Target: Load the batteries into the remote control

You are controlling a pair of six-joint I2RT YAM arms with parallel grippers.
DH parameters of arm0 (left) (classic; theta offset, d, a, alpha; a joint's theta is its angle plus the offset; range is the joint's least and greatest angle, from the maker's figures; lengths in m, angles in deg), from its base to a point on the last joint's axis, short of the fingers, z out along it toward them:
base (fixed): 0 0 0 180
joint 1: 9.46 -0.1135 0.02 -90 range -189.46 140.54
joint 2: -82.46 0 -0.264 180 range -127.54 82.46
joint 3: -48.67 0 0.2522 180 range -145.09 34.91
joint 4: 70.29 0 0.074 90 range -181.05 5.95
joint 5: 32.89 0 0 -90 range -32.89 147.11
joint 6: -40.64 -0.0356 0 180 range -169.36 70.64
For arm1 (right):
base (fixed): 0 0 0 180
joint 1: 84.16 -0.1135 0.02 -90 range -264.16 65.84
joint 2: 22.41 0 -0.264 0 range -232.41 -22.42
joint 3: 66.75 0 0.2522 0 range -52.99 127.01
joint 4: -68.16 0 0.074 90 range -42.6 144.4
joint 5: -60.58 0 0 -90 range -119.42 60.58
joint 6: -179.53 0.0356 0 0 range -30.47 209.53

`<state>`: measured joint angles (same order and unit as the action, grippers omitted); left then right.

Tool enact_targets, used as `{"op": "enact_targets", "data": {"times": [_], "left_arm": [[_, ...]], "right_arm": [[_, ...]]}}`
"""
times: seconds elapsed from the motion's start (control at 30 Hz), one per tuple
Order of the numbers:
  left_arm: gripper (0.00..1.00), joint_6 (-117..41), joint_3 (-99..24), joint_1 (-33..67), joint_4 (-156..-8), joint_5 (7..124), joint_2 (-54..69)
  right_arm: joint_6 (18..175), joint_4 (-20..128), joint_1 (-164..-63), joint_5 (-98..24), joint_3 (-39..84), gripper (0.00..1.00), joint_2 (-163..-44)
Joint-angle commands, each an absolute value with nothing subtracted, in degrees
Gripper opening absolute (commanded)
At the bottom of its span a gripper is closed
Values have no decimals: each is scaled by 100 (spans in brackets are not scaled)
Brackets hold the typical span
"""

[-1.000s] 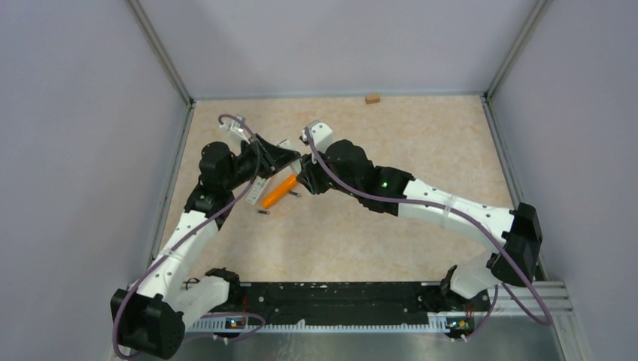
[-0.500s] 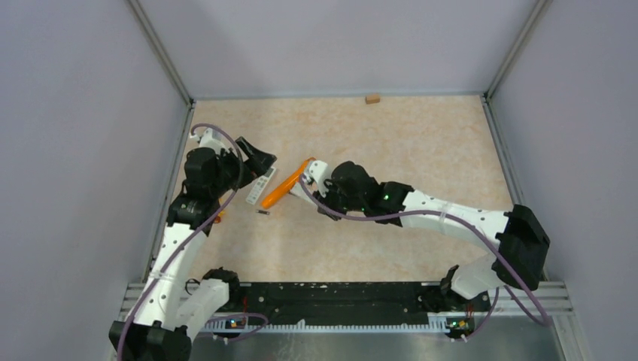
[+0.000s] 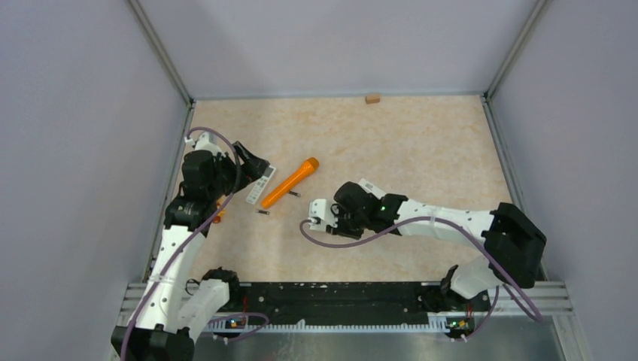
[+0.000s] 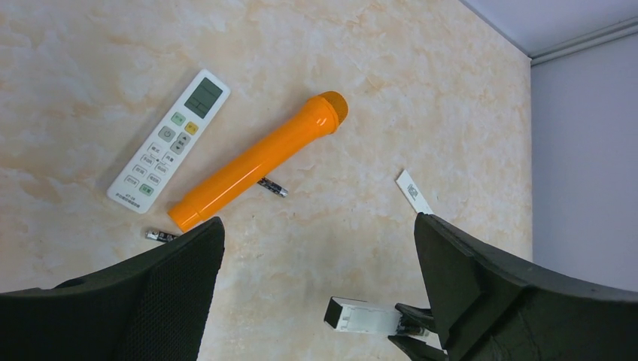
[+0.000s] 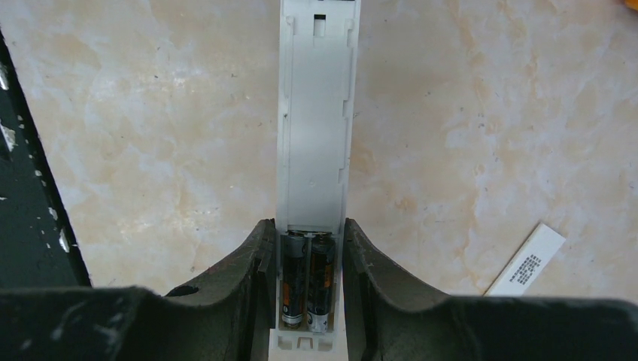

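My right gripper point(image 5: 307, 229) is shut on the sides of a white remote control point(image 5: 314, 135) held back-side up over the table. Its compartment is uncovered and two batteries point(image 5: 308, 282) lie side by side in it, between my fingers. From above, this remote control point(image 3: 316, 216) sticks out left of the right gripper point(image 3: 331, 218). Two loose batteries point(image 4: 272, 187) point(image 4: 159, 236) lie on the table beside an orange tube point(image 4: 256, 162). My left gripper point(image 4: 320, 286) is wide open and holds nothing, raised at the left point(image 3: 252, 162).
A second white remote point(image 4: 169, 143) lies buttons up, left of the orange tube point(image 3: 290, 182). A thin white cover strip point(image 5: 527, 259) lies flat right of the held remote. A small wooden block point(image 3: 372, 98) sits at the back wall. Grey walls enclose the table.
My left gripper has opened and drawn back to the left. The right arm has pulled toward the near edge with the remote control. The orange tube now lies free on the table.
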<state>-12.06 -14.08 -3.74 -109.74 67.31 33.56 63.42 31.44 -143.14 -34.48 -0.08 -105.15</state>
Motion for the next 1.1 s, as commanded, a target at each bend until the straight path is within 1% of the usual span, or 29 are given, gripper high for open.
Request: {"op": "enact_targets", "data": {"times": [0.0, 0.27, 0.33, 0.4, 0.5, 0.53, 0.6, 0.67, 0.83, 0.9, 1.0, 1.03, 1.07], "left_arm": [[99, -1304, -1620, -401, -10808, 6911, 3322], [99, -1308, -1625, -401, -10760, 6983, 3279], [99, -1319, -1624, -401, -10761, 6986, 3272], [99, -1323, -1631, -401, -10763, 6986, 3273], [99, -1326, -1643, -401, -10763, 6992, 3263], [99, -1324, -1650, -401, -10761, 6994, 3259], [99, -1325, -1658, -401, -10761, 6988, 3263], [99, -1333, -1660, -401, -10760, 6978, 3271], [99, -1350, -1660, -409, -10803, 6938, 3299], [99, -1357, -1660, -414, -10814, 6925, 3311], [99, -1389, -1654, -415, -10821, 6882, 3315], [99, -1400, -1651, -418, -10822, 6861, 3325], [99, -1403, -1651, -416, -10830, 6836, 3339]], "right_arm": [[5935, 3194, -14300, -3390, -109, 0, -10788], [6081, 3075, -14289, -3373, 23, 1, -11364], [6089, 3067, -14294, -3377, 25, 4, -11382], [6242, 3029, -14281, -3300, 81, 20, -11387], [6568, 2808, -14191, -3330, 308, 39, -11433], [6637, 2740, -14161, -3374, 391, 49, -11430], [6749, 2617, -14114, -3560, 542, 63, -11356], [6829, 2562, -14052, -3788, 646, 69, -11184], [7215, 2827, -13821, -3991, 734, 72, -10567], [7613, 3296, -13665, -3519, 608, 72, -10354], [8582, 3856, -13082, -2731, 488, 71, -10365], [8851, 3892, -12831, -2611, 534, 70, -10474], [9196, 3850, -12610, -2571, 611, 65, -10609]]}}
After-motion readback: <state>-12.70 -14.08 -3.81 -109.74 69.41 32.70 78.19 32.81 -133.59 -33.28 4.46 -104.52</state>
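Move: The right hand still holds the remote control by its battery end, back side up, over bare table; the spot where it will lie has its middle about 6 cm below the hand and 3 cm to its left. The white cover lies roughly 14 cm ahead and 10 cm right, the microphone 18 cm ahead and 18 cm left, and a loose battery about 14 cm ahead and 17 cm left. From the empty left hand that spot is some 10 cm back, 23 cm right and 22 cm down. Keeping its grip on the battery end, the right hand lowers the remote control about 5 cm with a slight shift right, sets it on the table and opens its fingers to let go. The open hand then climbs clear by some 9 cm, going forward about 6 cm mostly at the end and turning some 20 degrees clockwise. ##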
